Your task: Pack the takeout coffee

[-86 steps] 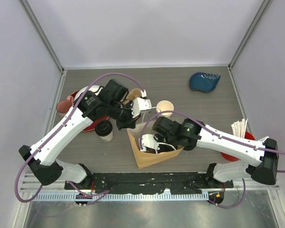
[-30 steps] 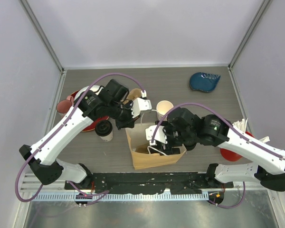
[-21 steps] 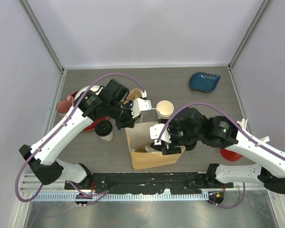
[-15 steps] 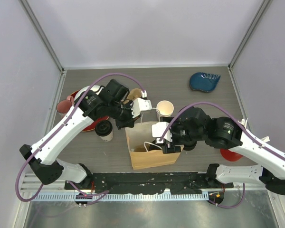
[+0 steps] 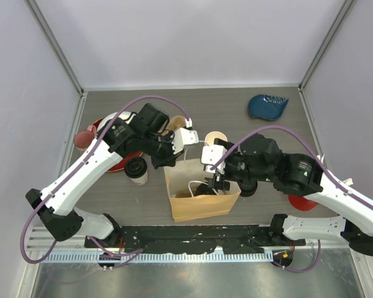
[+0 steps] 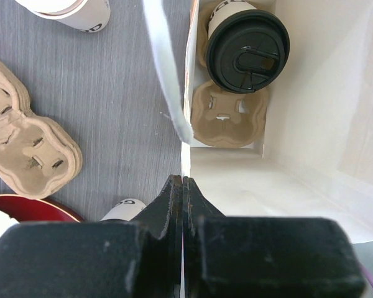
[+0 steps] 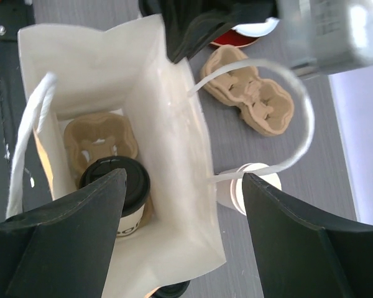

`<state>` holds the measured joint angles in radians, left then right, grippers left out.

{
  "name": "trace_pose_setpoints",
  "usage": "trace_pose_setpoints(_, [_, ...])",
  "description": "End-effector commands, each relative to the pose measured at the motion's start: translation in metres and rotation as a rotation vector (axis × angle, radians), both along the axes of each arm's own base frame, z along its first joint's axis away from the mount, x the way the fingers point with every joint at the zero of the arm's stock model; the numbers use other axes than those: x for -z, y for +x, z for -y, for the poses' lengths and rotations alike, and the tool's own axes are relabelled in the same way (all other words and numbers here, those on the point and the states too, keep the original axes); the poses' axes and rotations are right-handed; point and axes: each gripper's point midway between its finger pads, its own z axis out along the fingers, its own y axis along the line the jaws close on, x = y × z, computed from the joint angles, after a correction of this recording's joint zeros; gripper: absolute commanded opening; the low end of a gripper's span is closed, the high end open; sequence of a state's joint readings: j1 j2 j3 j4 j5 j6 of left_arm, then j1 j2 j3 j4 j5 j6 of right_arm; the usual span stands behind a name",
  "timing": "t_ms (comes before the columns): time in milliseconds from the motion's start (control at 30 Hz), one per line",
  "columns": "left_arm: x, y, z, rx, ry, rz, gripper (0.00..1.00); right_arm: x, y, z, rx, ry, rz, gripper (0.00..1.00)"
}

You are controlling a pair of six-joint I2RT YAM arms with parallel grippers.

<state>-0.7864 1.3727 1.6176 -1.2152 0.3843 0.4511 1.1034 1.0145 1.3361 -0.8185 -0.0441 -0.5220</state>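
One takeout coffee, a white cup with a black lid, stands inside the open paper bag in a cardboard carrier. A second lidded cup stands on the table left of the bag. My left gripper is shut on the bag's far-left rim. My right gripper hovers open above the bag's mouth, holding nothing.
An unlidded paper cup stands just behind the bag. Spare carriers lie beside it. A red plate sits at left and a red cup of white sticks at right. A blue object is at the far right.
My right gripper has risen out of the bag, now open, and drawn back toward the far side. The lidded cup stays in the bag. The left arm has not moved.
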Motion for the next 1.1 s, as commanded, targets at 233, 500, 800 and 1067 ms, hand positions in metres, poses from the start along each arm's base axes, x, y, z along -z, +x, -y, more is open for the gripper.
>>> trace_pose_setpoints(233, [-0.014, 0.006, 0.006, 0.004, -0.033, 0.054, 0.0, -0.069, 0.021, 0.001, 0.202, 0.241, 0.013, 0.8])
trace_pose_setpoints(500, [-0.038, 0.017, 0.002, -0.068, -0.065, 0.126, 0.6, -0.094, 0.025, -0.003, 0.245, 0.31, -0.017, 0.8])
trace_pose_setpoints(800, [-0.085, 0.026, -0.011, -0.248, -0.158, 0.206, 1.0, -0.125, 0.023, -0.012, 0.225, 0.386, -0.039, 0.81])
trace_pose_setpoints(1067, [-0.095, 0.057, -0.07, -0.553, -0.18, 0.202, 0.99, -0.123, 0.029, -0.015, 0.264, 0.385, -0.05, 0.81])
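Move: The left fingertips still pinch the bag's far-left rim; the bag's middle is about 8 cm to their right, 4 cm back and 13 cm below. The lidded cup on the table stands some 13 cm left, 3 cm ahead and 21 cm below that hand, with the loose paper carrier 19 cm ahead and nearly straight out. From the right hand, that cup is 25 cm left, 6 cm ahead and 26 cm below; the bag's middle is 3 cm left, 2 cm back and 19 cm below. Upward from above the bag, the right hand climbs about 10 cm, easing slightly forward, fingers still open and their tips tilting up while it turns a little clockwise. The left hand holds the rim at first, then spreads its fingers wide, lets go, and lifts some 7 cm, swinging forward and then left away from the bag as it turns counter-clockwise. ##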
